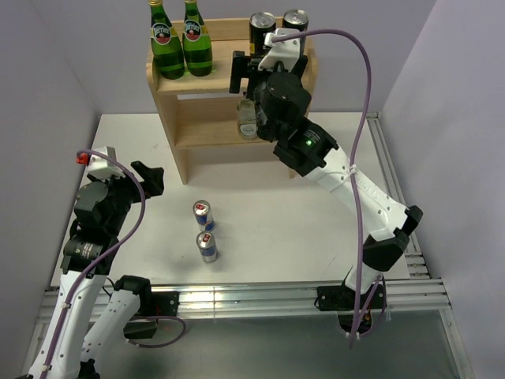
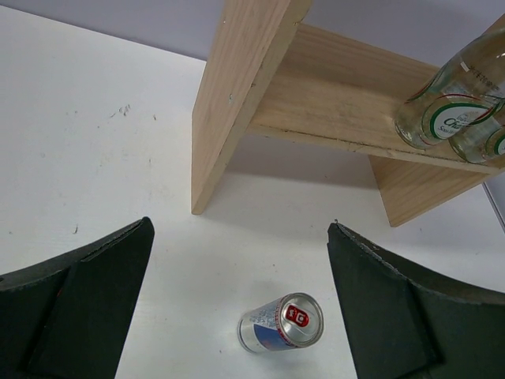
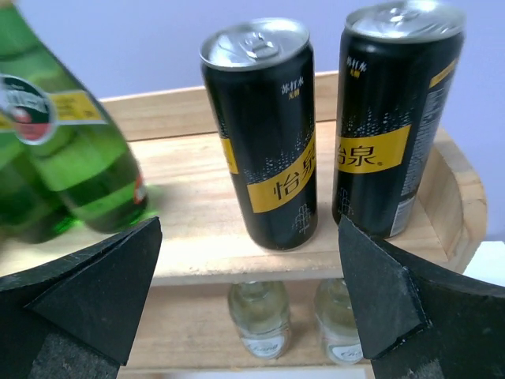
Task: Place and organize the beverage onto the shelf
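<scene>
The wooden shelf stands at the back. Two black-and-yellow cans stand on its top tier at the right. Two clear bottles stand on the lower tier; their caps are hidden. Two blue-silver-red cans stand on the table in front of the shelf. My right gripper is open and empty in front of the black cans. My left gripper is open and empty, left of the slim cans; one slim can shows between its fingers.
Two large green glass bottles stand on the top tier's left. The lower tier's left half is bare wood. Grey walls close in both sides; a metal rail runs along the near table edge.
</scene>
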Available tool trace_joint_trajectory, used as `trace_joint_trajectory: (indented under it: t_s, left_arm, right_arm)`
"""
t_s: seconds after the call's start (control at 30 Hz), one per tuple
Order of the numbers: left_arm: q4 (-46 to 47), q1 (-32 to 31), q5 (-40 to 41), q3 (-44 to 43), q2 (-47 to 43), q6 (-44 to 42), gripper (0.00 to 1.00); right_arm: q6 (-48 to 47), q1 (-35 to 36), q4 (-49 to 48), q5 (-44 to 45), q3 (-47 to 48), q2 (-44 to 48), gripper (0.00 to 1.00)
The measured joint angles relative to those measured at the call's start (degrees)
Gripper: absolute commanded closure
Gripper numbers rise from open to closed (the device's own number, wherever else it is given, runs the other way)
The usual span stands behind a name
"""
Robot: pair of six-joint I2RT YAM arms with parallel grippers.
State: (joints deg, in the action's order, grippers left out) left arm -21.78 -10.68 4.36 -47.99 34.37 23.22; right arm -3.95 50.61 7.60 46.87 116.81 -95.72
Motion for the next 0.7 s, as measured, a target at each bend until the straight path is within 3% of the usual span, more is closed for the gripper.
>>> trace_joint_trajectory:
  t_s: [0.17,0.4,0.57,0.7]
  left_arm:
    - [0.0,0.2,-0.6,0.0,0.1,0.0,0.01]
    - [-2.9,-0.9,-5.2,-0.3,2.1,5.0,0.01]
    - [-6.1,-7.8,-4.9,1.2,-1.4,11.9,0.01]
    - [-8.5,-15.8,0.3,1.3,-2.7,17.4,0.01]
  right_arm:
    - [1.1,3.9,-0.7,0.4,-7.1,7.5,0.00]
    - [10.1,18.0,-4.2,3.0,-40.3,32.7,0.00]
    - [17.1,26.9,-1.3,9.6,-51.7,39.5,0.00]
    - [24.2,32.1,5.0,13.5,-55.6,40.2,0.00]
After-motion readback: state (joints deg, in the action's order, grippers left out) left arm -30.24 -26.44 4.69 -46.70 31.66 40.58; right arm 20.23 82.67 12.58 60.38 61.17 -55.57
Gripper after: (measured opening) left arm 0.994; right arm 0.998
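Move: The far blue can stands about 12 cm to the left hand's right, 1 cm back and 25 cm below; the near blue can is 11 cm closer to the base, 13 cm right of that hand. From the right hand the far blue can lies some 18 cm left, 15 cm back and 46 cm down. The left black can is about 10 cm ahead, 1 cm right and 4 cm below the right hand, the right black can 7 cm farther right. From the two black cans on the top shelf the open, empty right hand backs away, about 20 cm towards the base and, after a tiny rise, 17 cm down, turning some 20 degrees counter-clockwise and tipping down. Towards the blue cans the left hand, still open, sets off late: 7 cm right, then also back and slightly down, swinging clockwise, rolling right side down and dipping its fingers. ##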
